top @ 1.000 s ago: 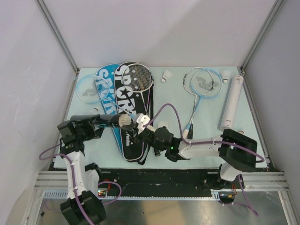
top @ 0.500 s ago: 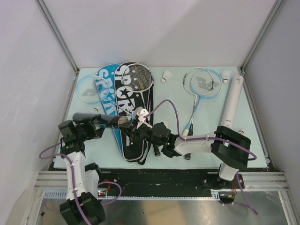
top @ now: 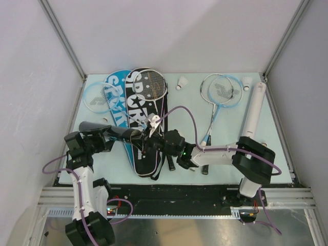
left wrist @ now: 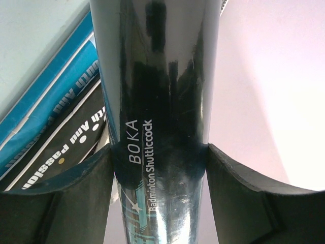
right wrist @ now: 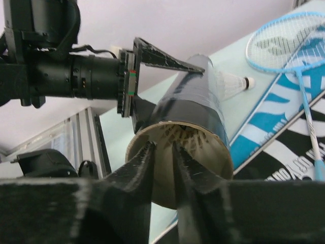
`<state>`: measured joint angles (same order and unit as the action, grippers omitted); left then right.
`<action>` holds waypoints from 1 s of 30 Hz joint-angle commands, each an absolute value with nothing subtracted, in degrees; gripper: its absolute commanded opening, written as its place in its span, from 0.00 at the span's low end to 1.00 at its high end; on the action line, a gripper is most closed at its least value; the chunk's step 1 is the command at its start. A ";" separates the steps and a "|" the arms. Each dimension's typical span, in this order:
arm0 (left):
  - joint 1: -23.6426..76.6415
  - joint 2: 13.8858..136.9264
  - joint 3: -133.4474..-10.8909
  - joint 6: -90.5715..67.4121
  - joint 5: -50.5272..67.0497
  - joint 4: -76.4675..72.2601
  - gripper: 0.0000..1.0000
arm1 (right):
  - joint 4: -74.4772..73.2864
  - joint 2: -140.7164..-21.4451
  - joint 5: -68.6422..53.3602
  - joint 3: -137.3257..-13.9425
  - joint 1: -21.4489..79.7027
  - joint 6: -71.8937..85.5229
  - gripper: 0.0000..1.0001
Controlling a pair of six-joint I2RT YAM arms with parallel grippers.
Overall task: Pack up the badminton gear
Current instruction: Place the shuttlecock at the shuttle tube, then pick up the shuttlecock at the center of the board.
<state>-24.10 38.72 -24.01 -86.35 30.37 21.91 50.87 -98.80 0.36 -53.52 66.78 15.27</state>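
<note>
My left gripper (left wrist: pixel 158 168) is shut on a glossy black shuttlecock tube (left wrist: pixel 152 101), held low and nearly level over the table's left side (top: pixel 118 133). The tube's open mouth (right wrist: pixel 177 152) faces my right gripper (right wrist: pixel 162 147). That gripper's fingertips sit just inside the rim, parted by a narrow gap. White feathers of a shuttlecock (right wrist: pixel 190 134) show deep inside the tube, beyond the fingertips. From above, the right gripper (top: pixel 145 137) meets the tube over the black "SPORT" cover (top: pixel 141 154).
A blue cover (top: pixel 115 97) and a blue racket (top: pixel 97 97) lie back left, another racket (top: pixel 152 84) on the black cover. A white-and-blue racket (top: pixel 220 91) and white tube (top: pixel 253 113) lie on the right. Loose shuttlecocks (top: pixel 182 82) (top: pixel 248 82) rest at the back.
My right gripper has moved left and pushed the shuttlecock into the tube's mouth. Its jaws have parted slightly. The left gripper still holds the tube.
</note>
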 commanded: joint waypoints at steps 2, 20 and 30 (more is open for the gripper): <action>-23.34 37.10 -25.92 -86.28 32.29 19.86 0.40 | 34.83 -89.89 -4.80 -56.86 64.09 20.20 0.37; -23.34 36.57 -28.57 -72.48 28.43 19.92 0.40 | -10.14 -73.62 -7.29 -55.97 45.13 35.31 0.57; -23.17 36.44 -29.70 -60.31 29.66 19.95 0.42 | -28.34 -66.37 18.52 -51.48 23.89 40.21 0.57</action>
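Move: The right fingers are just inside the shuttle tube's mouth, barely apart, with the shuttlecock in front of them inside the tube. The far-right shuttlecock, apparently next, lies some 45 cm ahead of this hand, 60 to its right and 20 below. At that same depth are the white lid, 12 ahead and 17 right, and the racket heads, 41 ahead and 45 right. From the left hand that shuttlecock is about 40 ahead, 79 right and 13 lower. The right fingers come free of the tube mouth, opening to over half as they back out to the right and slightly up. The hand then sweeps right, forward and down, past the lid and towards the far-right shuttlecock, about 30 cm rightward in all, its fingers swinging clockwise and tipping down. The left hand stays put, still gripping the tube, and rolls it nearly 20 degrees, mouth end downward and back. ##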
